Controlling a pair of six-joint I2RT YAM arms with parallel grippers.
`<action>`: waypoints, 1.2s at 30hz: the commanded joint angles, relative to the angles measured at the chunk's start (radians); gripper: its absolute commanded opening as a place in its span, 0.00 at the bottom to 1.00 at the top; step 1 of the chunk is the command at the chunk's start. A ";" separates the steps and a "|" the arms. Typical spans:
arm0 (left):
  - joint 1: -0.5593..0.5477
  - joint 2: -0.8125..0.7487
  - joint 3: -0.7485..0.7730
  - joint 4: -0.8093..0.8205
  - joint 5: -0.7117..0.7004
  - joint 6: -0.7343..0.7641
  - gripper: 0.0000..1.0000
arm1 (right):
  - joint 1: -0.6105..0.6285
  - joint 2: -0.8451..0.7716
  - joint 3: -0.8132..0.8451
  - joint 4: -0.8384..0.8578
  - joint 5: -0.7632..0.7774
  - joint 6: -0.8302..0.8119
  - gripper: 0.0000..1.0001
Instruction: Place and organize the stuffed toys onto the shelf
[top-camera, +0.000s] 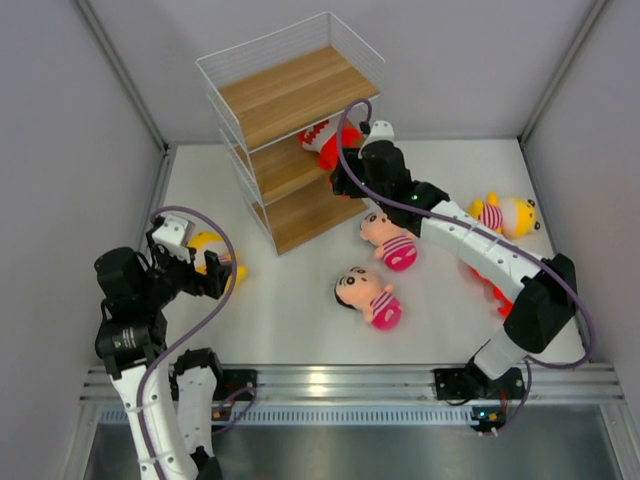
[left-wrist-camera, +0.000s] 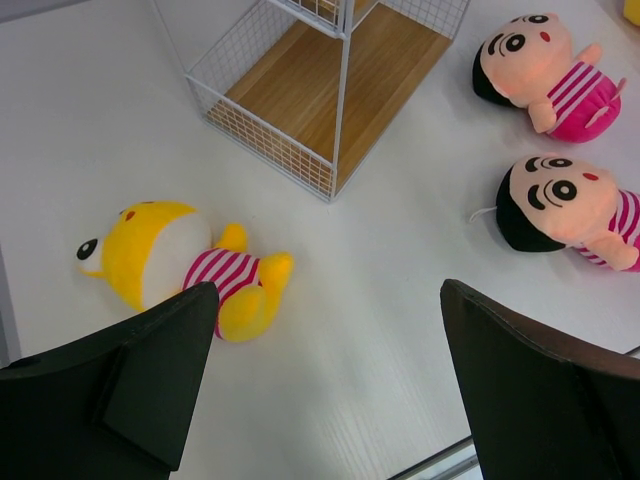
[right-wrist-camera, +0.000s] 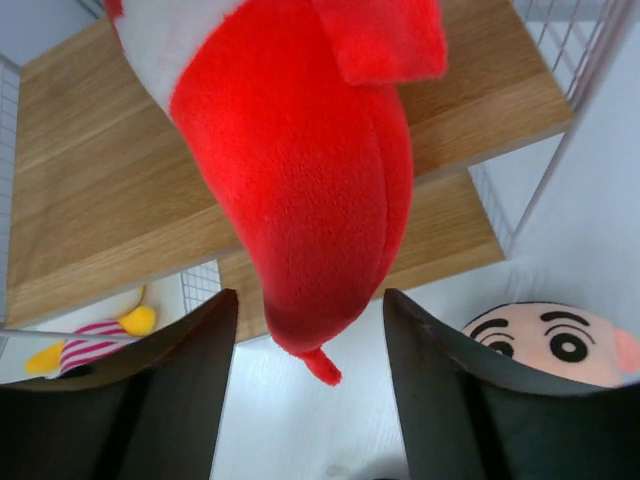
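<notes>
The shelf stands at the back left. A red shark lies on its middle board, tail hanging over the edge; in the right wrist view the shark fills the space between my fingers without touching them. My right gripper is open around that tail. My left gripper is open and empty high above a yellow figure lying on the table. Two boy dolls lie in the middle. A second yellow figure lies at the right.
A second red shark is mostly hidden under my right forearm. The shelf's bottom board and wire corner stand just beyond the left yellow figure. Grey walls close in the table on three sides.
</notes>
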 joint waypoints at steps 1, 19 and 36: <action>-0.002 -0.017 0.003 -0.003 -0.002 0.008 0.99 | -0.019 0.014 -0.025 0.140 -0.057 0.129 0.54; -0.004 -0.024 0.003 -0.011 -0.026 0.034 0.99 | -0.110 0.036 0.147 0.105 -0.235 0.267 0.00; -0.006 -0.024 -0.002 -0.011 -0.032 0.046 0.99 | -0.156 0.237 0.336 -0.021 -0.433 0.251 0.00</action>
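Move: The red shark lies on the middle shelf, its middle roughly 8 cm ahead, 3 cm left and 2 cm above the right hand. Its overhanging tail is about 1 cm ahead, 1 cm left and 2 cm below that hand. The shelf board's middle is about 9 cm ahead, 8 cm left and 2 cm down; the upper doll is 4 cm ahead, 11 cm right and 22 cm down. From the left hand, the shark is about 28 cm ahead, 22 cm right and 2 cm up. The shark's overhanging tail gets pinched as the right hand sinks about 2 cm around it and shuts its fingers. Keeping that grip, the hand raises the tail some 8 cm while rolling its left side up about 20 degrees, pushes about 5 cm forward into the shelf bay, then eases down and slightly left over the middle board. ##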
